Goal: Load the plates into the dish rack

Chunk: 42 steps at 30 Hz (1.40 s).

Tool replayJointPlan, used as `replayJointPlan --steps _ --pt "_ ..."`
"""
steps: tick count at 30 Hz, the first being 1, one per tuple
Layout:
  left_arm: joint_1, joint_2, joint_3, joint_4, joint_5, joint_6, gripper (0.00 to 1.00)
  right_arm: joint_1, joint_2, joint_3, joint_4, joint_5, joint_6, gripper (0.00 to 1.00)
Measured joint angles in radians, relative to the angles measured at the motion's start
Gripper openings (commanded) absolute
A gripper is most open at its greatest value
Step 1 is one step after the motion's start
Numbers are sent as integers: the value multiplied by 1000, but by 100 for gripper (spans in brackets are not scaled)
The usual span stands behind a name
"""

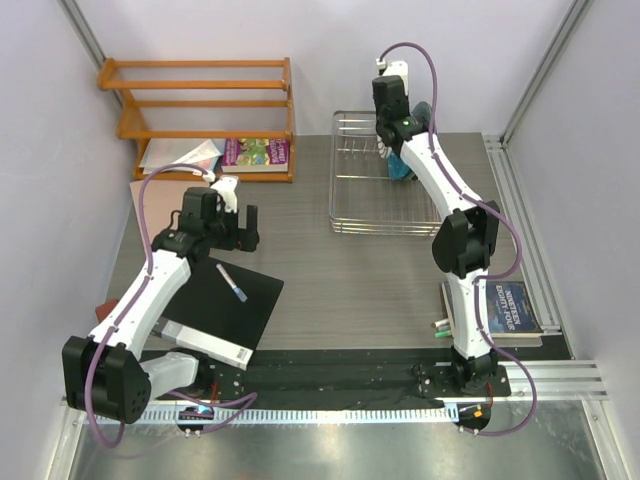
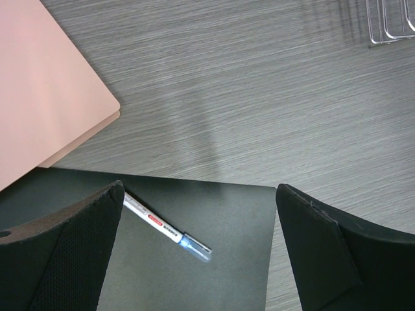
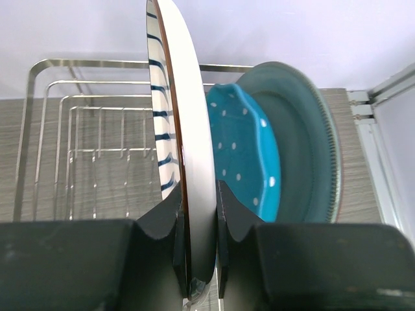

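Note:
My right gripper [image 3: 200, 194] is shut on the rim of a white plate with dark radial stripes [image 3: 188, 97], held upright and edge-on over the dish rack [image 3: 97, 63]. Just right of it stand a bright blue dotted plate [image 3: 243, 149] and a dark teal plate [image 3: 305, 136], both upright. In the top view the right gripper [image 1: 395, 135] is over the back edge of the silver wire dish rack [image 1: 360, 228]. My left gripper [image 2: 200, 194] hangs open over a black folder, holding nothing, and it sits left of the rack [image 1: 243, 232].
A black folder [image 1: 225, 300] with a pen [image 2: 162, 227] lies under the left gripper, beside a pink folder [image 2: 39, 97]. An orange wooden shelf [image 1: 200, 100] with books [image 1: 255, 152] stands at the back left. A dark book [image 1: 505, 305] lies by the right arm's base.

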Motion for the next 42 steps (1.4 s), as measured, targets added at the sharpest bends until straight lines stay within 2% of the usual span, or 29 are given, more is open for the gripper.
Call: replayJointPlan --steps 16,25,28,29,30,39,40,42 --pt "0 29 0 13 37 -28 99 -4 16 -2 24 74 -43 1" --pt "0 31 -10 20 38 -28 99 -4 102 -16 19 68 -31 1" --pt "0 35 -10 20 38 -28 99 -3 116 -32 14 71 -27 20" --pt "0 36 -11 20 38 -28 99 -1 116 -32 15 70 -26 30" --pt "0 36 -12 20 38 -29 99 1 116 -32 17 68 -25 36" --pt "0 34 -25 28 54 -33 100 1 69 -85 43 61 -23 74" --pt "0 33 -28 29 53 -34 99 0 47 -106 42 54 -20 88" --pt "0 27 -33 30 51 -35 100 0 -6 -146 44 28 -17 100"
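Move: The right hand still pinches the striped plate on edge above the rack; its place there, beside the standing plates, lies about 4 cm ahead, 2 cm right and 14 cm below the hand. The blue dotted plate stands some 3 cm to the right of that place and level with it, the green plate another 3 cm right. From the idle left hand the place is roughly 30 cm ahead, 38 cm right and 5 cm lower. Keeping its pinch on the striped plate's rim, the right hand edges about 1.5 cm right, then lowers the plate straight down some 8 cm into the rack, close to the blue dotted plate, its wrist tipping slightly down. There the fingers open wide and let go of the rim, and the hand eases up about 3 cm and slightly back. ##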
